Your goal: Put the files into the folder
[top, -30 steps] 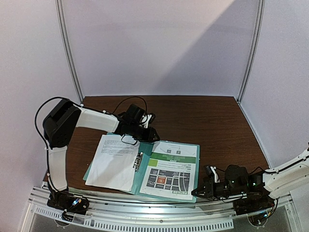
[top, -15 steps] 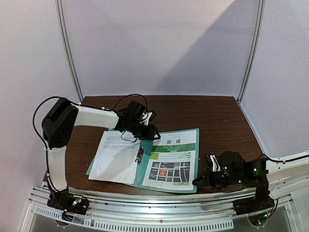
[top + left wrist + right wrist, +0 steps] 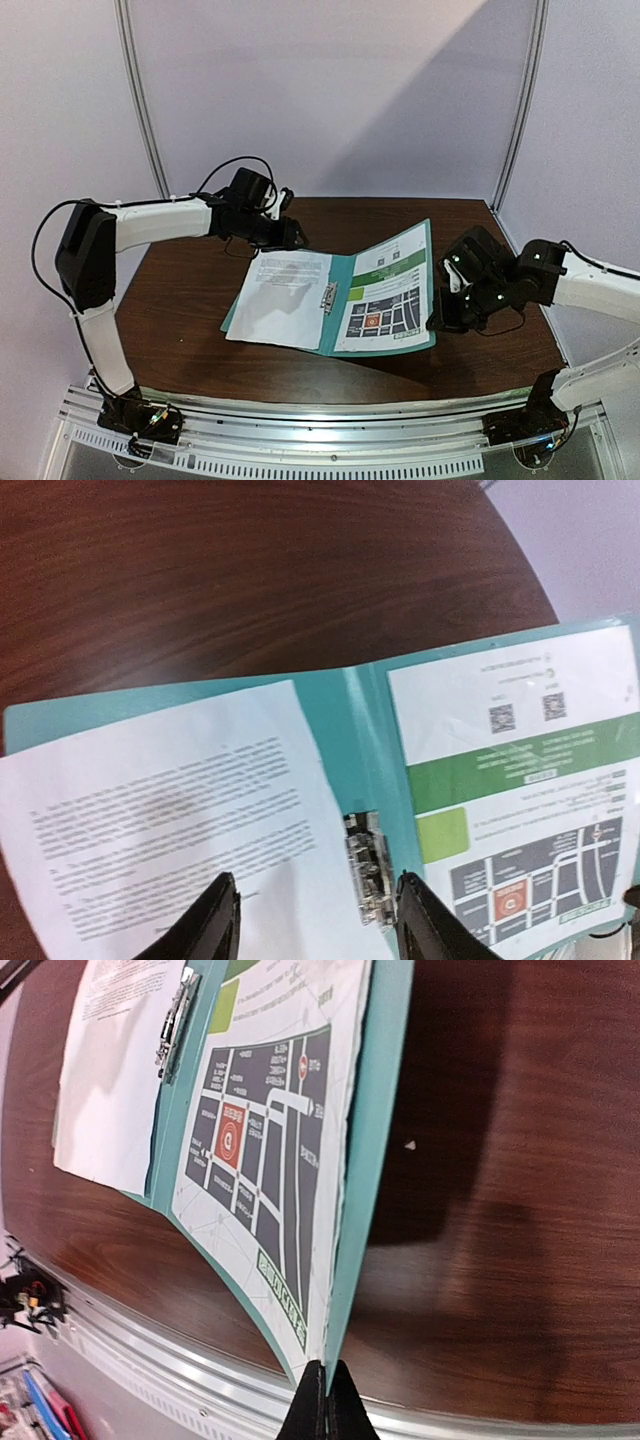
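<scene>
The teal folder (image 3: 343, 292) lies open on the table. The white text sheet (image 3: 285, 295) lies on its left half, next to the metal clip (image 3: 327, 297) at the spine. My right gripper (image 3: 436, 322) is shut on the near corner of the right cover (image 3: 365, 1160), together with the colourful sheet (image 3: 270, 1140), and holds that half tilted up off the table. My left gripper (image 3: 293, 238) is open and empty, hovering over the folder's far left edge. In the left wrist view its jaws (image 3: 315, 905) frame the text sheet (image 3: 170, 820) and the clip (image 3: 368, 880).
The dark wooden table (image 3: 190, 320) ends at an aluminium rail (image 3: 320, 440) along the near edge. Pale walls and two poles enclose the back and sides. The raised cover casts a shadow on the table (image 3: 470, 1210) to its right.
My right gripper has risen and moved farther in, lifting the folder's right cover with the colourful sheet. The folder has slid right and back. My left gripper has pulled back towards the far edge.
</scene>
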Available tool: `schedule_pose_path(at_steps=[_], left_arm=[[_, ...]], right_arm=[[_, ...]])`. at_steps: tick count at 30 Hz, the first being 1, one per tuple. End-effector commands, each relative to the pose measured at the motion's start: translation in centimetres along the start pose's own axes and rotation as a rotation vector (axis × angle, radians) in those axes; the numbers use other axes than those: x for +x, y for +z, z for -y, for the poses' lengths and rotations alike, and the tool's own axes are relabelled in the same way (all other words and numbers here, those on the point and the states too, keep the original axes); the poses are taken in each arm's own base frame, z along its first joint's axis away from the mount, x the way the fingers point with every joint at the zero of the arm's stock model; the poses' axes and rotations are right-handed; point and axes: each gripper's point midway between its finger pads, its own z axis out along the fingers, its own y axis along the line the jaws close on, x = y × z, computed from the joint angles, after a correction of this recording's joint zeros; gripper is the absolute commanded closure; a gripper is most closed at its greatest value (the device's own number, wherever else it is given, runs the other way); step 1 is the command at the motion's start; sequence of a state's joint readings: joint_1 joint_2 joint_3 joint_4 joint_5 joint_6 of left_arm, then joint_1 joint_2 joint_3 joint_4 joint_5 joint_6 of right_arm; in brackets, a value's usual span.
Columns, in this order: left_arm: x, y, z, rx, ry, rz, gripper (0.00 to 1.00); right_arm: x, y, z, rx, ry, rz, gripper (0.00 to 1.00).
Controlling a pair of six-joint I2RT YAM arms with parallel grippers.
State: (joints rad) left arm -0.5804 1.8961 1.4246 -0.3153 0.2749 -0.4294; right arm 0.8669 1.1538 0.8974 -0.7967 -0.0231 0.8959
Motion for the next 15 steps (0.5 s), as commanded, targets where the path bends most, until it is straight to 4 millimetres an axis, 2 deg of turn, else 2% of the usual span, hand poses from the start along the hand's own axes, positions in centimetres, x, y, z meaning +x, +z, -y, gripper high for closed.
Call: schedule_pose_path(at_steps=[1,7,11,15], left_arm=[[0.9,-2.0,-5.1,-0.159,-0.023,-0.024,0.47],[3.8,-2.8,-9.2,-0.294,-0.070,-0.073,0.49],[5.9,-3.0,-10.4,-0.330,-0.088,-0.094,0.49],[7.8,-2.7,-10.7,-0.317,-0.102,-0.112,0.51]], right_arm=[[-0.7,-2.8,2.8,0.226,-0.127,-0.055,1.00],[-4.3,-5.7,3.3,0.397,-0.192,-0.007,1.00],[-6.6,-7.3,3.4,0.500,-0.226,0.032,1.00],[-8.4,-8.1,2.2,0.510,-0.249,0.058,1.00]])
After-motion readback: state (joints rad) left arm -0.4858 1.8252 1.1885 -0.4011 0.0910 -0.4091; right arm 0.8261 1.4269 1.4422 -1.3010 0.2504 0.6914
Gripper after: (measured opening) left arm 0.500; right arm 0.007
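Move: My left hand is open and empty over the folder. The folder's left edge lies about 14 cm to its left, 4 cm back and 11 cm below; the white sheets are 5 cm left and 6 back, the clip 6 cm right and 5 back. My right hand already holds the raised cover's near right corner: from it the white sheets lie some 33 cm left and 18 ahead, the clip 23 left and 18 ahead, both 11 below, the map sheet 10 left, 14 ahead and 5 below. I keep the cover's corner pinched in my right hand and raise it about 7 cm, reaching forward nearly 5 cm and a bit right while my fingers swing from slanting left to pointing down. Meanwhile I sweep my open left hand some 10 cm left, then sink it towards the table just outside the folder's left edge, fingers tilting steeper. ##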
